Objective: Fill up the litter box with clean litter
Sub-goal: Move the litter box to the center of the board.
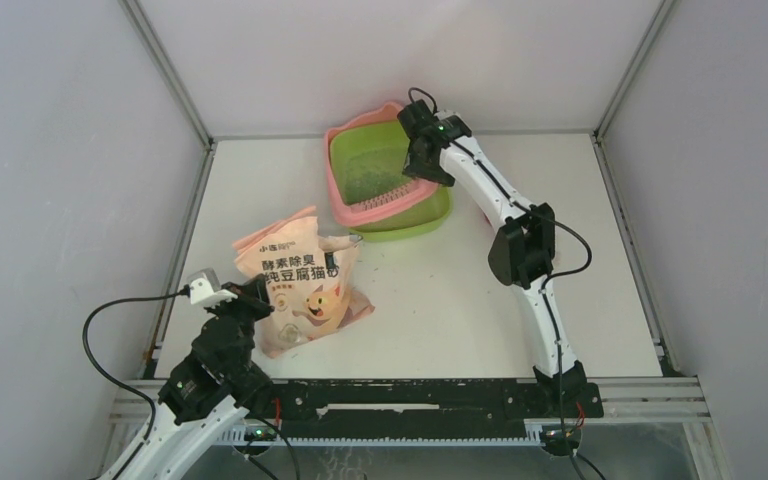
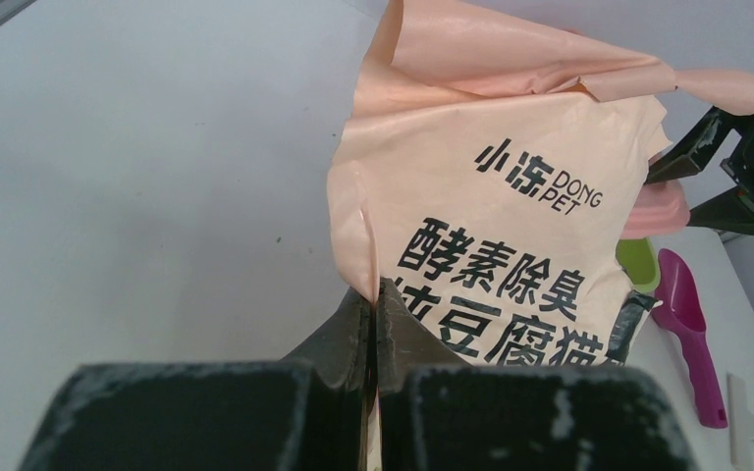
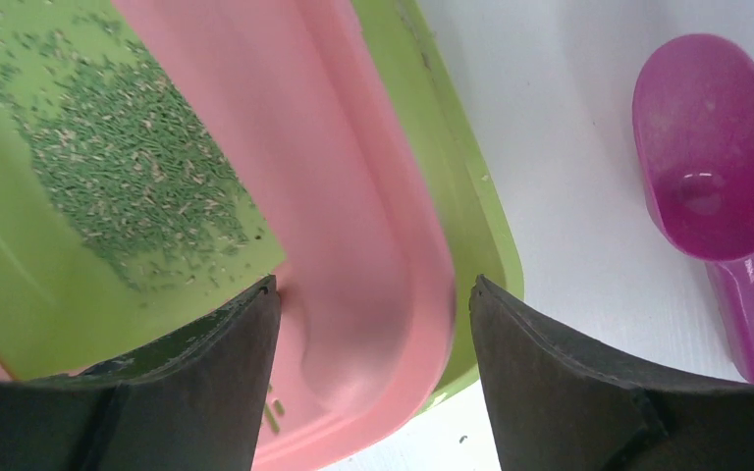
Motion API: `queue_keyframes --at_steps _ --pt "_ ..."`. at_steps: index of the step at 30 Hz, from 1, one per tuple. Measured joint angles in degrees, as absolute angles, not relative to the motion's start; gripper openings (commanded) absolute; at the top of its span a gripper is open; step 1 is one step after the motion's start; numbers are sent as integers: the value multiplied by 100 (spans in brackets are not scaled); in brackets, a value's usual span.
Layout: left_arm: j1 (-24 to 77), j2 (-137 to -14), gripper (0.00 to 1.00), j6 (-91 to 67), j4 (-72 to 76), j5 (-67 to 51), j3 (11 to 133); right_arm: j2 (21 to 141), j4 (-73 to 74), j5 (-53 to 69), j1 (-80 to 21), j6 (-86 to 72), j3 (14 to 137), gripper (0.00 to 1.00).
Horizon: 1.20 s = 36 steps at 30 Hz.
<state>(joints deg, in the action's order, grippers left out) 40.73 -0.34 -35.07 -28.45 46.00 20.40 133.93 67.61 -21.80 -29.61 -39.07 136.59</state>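
Observation:
The litter box (image 1: 336, 175) stands at the back of the table, pink rim over a lime-green basin. A thin patch of litter (image 3: 128, 167) lies as small dark specks on the basin floor. My right gripper (image 3: 373, 289) hangs over the box's right side, open, its fingers either side of the pink rim (image 3: 353, 147). The peach-pink printed bag (image 1: 295, 275) stands near the front left. My left gripper (image 2: 373, 294) is shut on the bag's (image 2: 511, 196) side seam, about halfway up.
A magenta scoop (image 3: 712, 186) lies on the table just right of the box, handle toward the arms. Grey walls close in the table on three sides. The right arm (image 1: 520, 240) stretches across the table's right half.

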Motion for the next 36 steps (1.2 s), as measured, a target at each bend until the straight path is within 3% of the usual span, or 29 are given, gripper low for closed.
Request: queue_keyframes --at_steps 5,22,36 --pt "4073 -34 0 -3503 -2838 4582 2040 13430 6783 -2231 -2947 -3874 13839 74" --pt "4073 -34 0 -3498 -2773 4477 2040 13555 6805 -2239 -2921 -3693 13837 45" --pt "4073 -34 0 -3500 -2762 4460 2040 13069 6477 -2281 -2867 -3691 12680 44"
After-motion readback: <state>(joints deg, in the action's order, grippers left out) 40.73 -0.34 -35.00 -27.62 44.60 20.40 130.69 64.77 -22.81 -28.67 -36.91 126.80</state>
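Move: The litter box's middle lies about 9 cm left of the right hand, 5 cm farther out and 7 cm below; the near right corner of its pink rim is already between the open fingers. The purple scoop lies some 14 cm to that hand's right, 5 cm nearer and 12 cm down. The litter bag is roughly 28 cm left and 16 cm back, 7 cm lower. From the left hand the box is about 32 cm ahead, 24 cm right and 13 cm below. Up a touch, then down, the right hand carries on around the litter box's pink rim; the fingers narrow from about three-quarters open to under half, one inside the rim and one outside. With its wrist nearly unturned it ends with a pull to the right and back, some 2 cm each way, sinking about as much, the inner finger against the rim. ##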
